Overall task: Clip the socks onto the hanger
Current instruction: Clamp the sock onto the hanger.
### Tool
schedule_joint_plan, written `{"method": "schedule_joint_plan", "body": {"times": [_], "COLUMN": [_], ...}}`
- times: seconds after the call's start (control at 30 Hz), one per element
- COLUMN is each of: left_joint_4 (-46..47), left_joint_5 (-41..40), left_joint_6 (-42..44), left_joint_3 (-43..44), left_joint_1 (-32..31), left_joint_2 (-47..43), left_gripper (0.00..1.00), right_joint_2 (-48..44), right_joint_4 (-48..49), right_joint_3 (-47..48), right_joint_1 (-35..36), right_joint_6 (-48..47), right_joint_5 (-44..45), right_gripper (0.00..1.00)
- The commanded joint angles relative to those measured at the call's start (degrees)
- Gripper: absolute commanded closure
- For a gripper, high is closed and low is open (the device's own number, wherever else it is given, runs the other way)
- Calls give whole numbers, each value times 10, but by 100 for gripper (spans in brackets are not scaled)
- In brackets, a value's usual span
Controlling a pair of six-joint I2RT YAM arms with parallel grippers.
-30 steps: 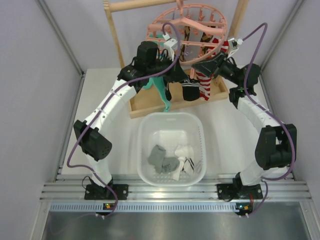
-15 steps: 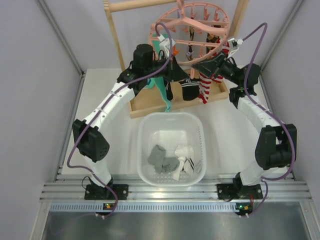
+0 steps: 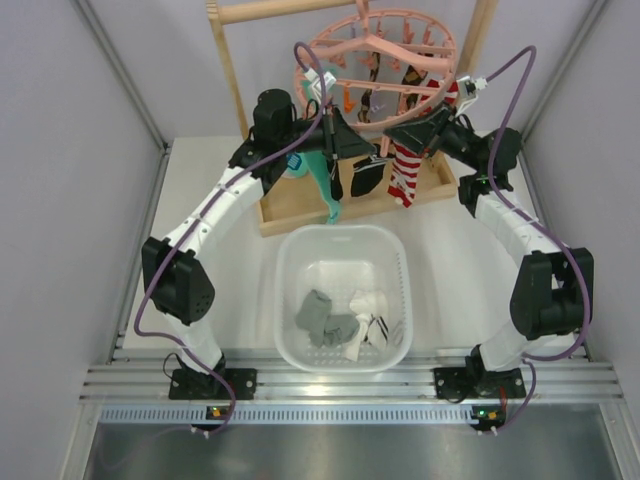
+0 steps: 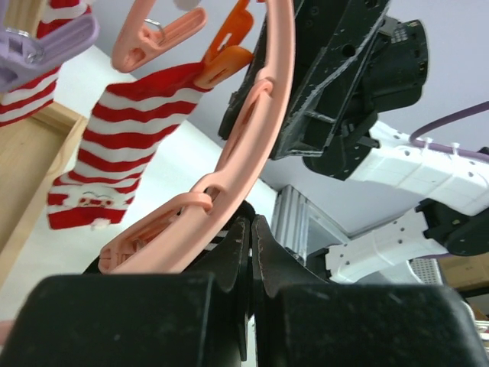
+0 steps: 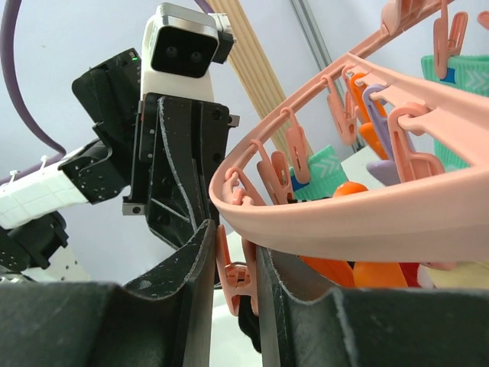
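The round pink hanger (image 3: 378, 92) hangs from the wooden rack at the back. My left gripper (image 3: 345, 138) reaches under its near rim and is shut on a black sock with white stripes (image 3: 363, 177), which dangles below it. In the left wrist view the gripper (image 4: 251, 222) is closed right against the pink ring (image 4: 263, 99), and only a striped sliver of the sock (image 4: 218, 238) shows. My right gripper (image 3: 394, 135) meets it from the right. Its jaws (image 5: 235, 237) squeeze a pink clip peg (image 5: 238, 279) on the ring (image 5: 344, 222), with dark sock fabric (image 5: 249, 326) just below.
A red-and-white striped sock (image 3: 405, 175) and a teal sock (image 3: 325, 185) hang from the hanger beside the grippers. The wooden rack (image 3: 232, 80) stands on a tray base (image 3: 300, 208). A white basket (image 3: 285, 290) in front holds several grey, white and black socks (image 3: 325, 320).
My left arm has turned its gripper at the hanger, still holding the black sock up at the rim. The hanger has swung slightly. The right arm has stayed put.
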Motion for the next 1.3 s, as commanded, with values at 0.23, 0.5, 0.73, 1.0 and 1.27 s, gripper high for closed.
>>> {"method": "schedule_joint_plan", "body": {"times": [0.23,0.5,0.73,1.0,1.27], "left_joint_4": [160,178,185,185,149], "left_joint_5": [52,60,62,66,58], "left_joint_6": [-101,-120,-129,-130,-96], "left_joint_3": [-22,-29,-29,-33,-36], "left_joint_1": [3,3,3,3,5], "left_joint_2": [-12,-9,-5,-4,-6], "left_gripper": [100,100,100,100,100], "right_joint_2": [-8,-10,-11,-11,-19], "right_joint_4": [53,62,64,63,54], "right_joint_3": [16,13,15,13,12], "right_joint_1": [3,3,3,2,-4], "right_joint_6": [-8,-1,3,4,8], "right_joint_5": [-32,-36,-36,-34,-30], "right_gripper": [100,85,64,51,25]}}
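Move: The pink clip squeezed open in my right fingers is where the sock must go. From my left hand, which holds the black striped sock by its edge, the clip is about 4 cm right, 3 cm up and 1 cm ahead; from my right hand it is about 1 cm left and 2 cm below. The hanger rim is 2 cm ahead, 3 cm right and 4 cm above my left hand; the red striped sock hangs roughly 8 cm ahead, 8 cm right and 5 cm below. My left hand, still pinching the black sock, lifts it a bit over 2 cm and draws back about 2 cm with a slight roll, bringing the fabric up into the clip's jaws, then holds there. My right hand eases back about 1 cm and then opens its fingers widely, letting go of the clip's handles. ##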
